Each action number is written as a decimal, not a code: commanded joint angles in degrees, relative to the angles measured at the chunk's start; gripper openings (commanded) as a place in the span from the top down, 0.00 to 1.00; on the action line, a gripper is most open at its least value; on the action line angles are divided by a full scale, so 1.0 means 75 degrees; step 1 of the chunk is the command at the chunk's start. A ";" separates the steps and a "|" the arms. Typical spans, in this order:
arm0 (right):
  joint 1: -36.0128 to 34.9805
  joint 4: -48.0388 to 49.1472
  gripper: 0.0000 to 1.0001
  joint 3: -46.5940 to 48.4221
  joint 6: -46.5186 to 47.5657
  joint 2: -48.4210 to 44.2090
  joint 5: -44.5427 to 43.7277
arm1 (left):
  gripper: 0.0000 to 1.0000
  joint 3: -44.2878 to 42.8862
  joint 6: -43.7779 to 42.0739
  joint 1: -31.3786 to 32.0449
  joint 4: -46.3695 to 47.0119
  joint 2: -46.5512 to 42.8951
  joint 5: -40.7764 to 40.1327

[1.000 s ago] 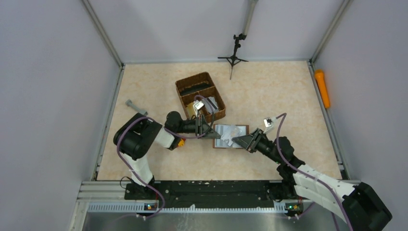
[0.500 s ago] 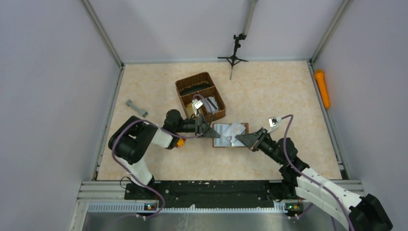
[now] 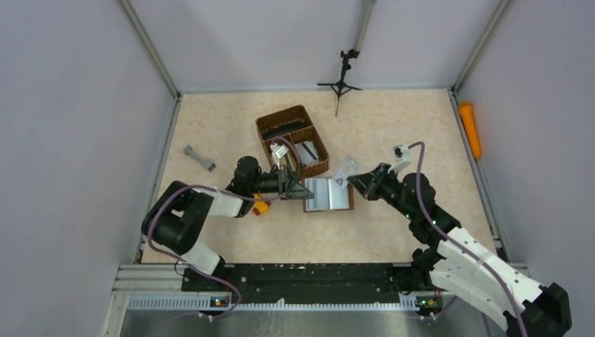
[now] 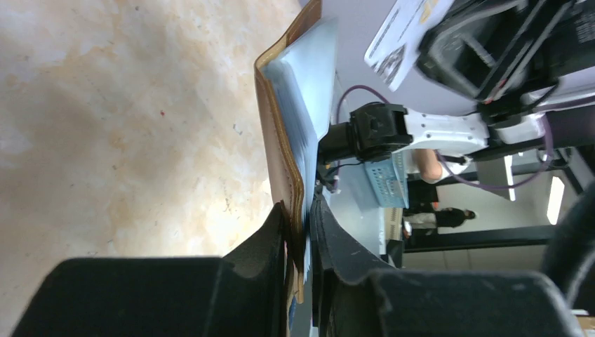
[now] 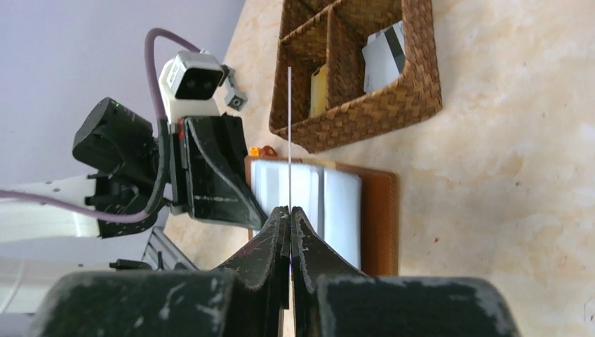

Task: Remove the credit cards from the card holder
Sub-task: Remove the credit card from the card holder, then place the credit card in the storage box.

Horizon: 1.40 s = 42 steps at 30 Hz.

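The brown card holder (image 3: 330, 196) is held open above the table, grey-silver inside up. My left gripper (image 3: 306, 193) is shut on its left edge; in the left wrist view the fingers (image 4: 277, 228) pinch the leather and the sleeves of the card holder (image 4: 284, 140). My right gripper (image 3: 352, 180) is shut on one credit card (image 3: 344, 170), held clear of the holder at its upper right corner. The right wrist view shows that credit card (image 5: 289, 126) edge-on as a thin line rising from the shut right gripper (image 5: 289, 210), above the open card holder (image 5: 344, 203).
A brown woven basket (image 3: 272, 126) with compartments stands just behind the holder, with cards and a yellow item inside. A grey dumbbell-shaped part (image 3: 198, 157) lies at the left. An orange cylinder (image 3: 470, 128) rests by the right wall. A small black tripod (image 3: 342, 77) stands at the back.
My right gripper has shut on a card and drawn it out of the holder, up and to the right. The left gripper and the holder have shifted slightly left.
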<state>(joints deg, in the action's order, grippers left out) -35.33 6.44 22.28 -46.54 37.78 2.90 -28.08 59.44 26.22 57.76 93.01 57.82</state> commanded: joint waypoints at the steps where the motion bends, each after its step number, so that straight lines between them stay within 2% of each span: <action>1: 0.0127 -0.0829 1.00 0.1488 0.1209 0.1014 0.0430 | 1.00 -0.0343 -0.1793 -0.0017 -0.2409 -0.0886 -0.0573; 3: 0.0157 -0.1250 1.00 0.2113 0.1513 0.1636 0.0763 | 1.00 -0.0378 -0.2128 -0.0022 -0.3048 -0.1069 -0.0753; 11: 0.0187 -0.3218 1.00 0.5134 0.2671 0.4311 0.1558 | 1.00 -0.0307 -0.2692 -0.0015 -0.4121 -0.1536 -0.0975; 16: 0.0211 -0.4006 1.00 0.6603 0.3251 0.5595 0.1361 | 0.99 -0.0166 -0.3055 0.0004 -0.4883 -0.1982 -0.1092; 19: 0.0228 -0.4558 1.00 0.7479 0.3627 0.6496 0.1172 | 0.98 -0.0285 -0.3508 0.0014 -0.5849 -0.2313 -0.1224; 22: 0.0234 -0.4887 1.00 0.8267 0.3914 0.7346 0.1127 | 0.96 -0.0181 -0.3474 0.0102 -0.6256 -0.2583 -0.1434; 30: 0.0234 -0.5850 1.00 1.0063 0.4500 0.9358 0.1037 | 0.96 -0.0138 -0.3629 0.0448 -0.7453 -0.3015 -0.2397; 42: 0.0235 -0.6654 0.99 1.1636 0.4680 1.1085 0.1465 | 0.95 -0.0397 -0.3765 0.0609 -0.8462 -0.3112 -0.3239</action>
<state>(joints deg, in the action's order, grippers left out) -33.93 -41.04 105.14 -12.73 118.78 12.32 -28.82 32.32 30.06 -4.36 70.61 35.33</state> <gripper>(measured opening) 0.008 0.177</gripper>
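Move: The silver cards' compartment of the basket, where the right hand is taking its card, lies about 21 cm ahead of that hand, 14 cm to its left and 18 cm below. The open card holder is 7 cm to its left, 1 cm nearer and 7 cm lower; the yellow cards are about 18 cm ahead and 21 cm left. From the left hand, the silver cards are some 21 cm ahead, 2 cm left and 12 cm down. Still pinching the freed card, the right hand carries it forward about 17 cm and left about 11 cm to above the silver cards, rising a little before sinking, its fingers tipping steeply down and swinging counter-clockwise. The left hand keeps its grip on the card holder, bringing it down about 7 cm, left and back, fingertips tilting some 30 degrees downward. ##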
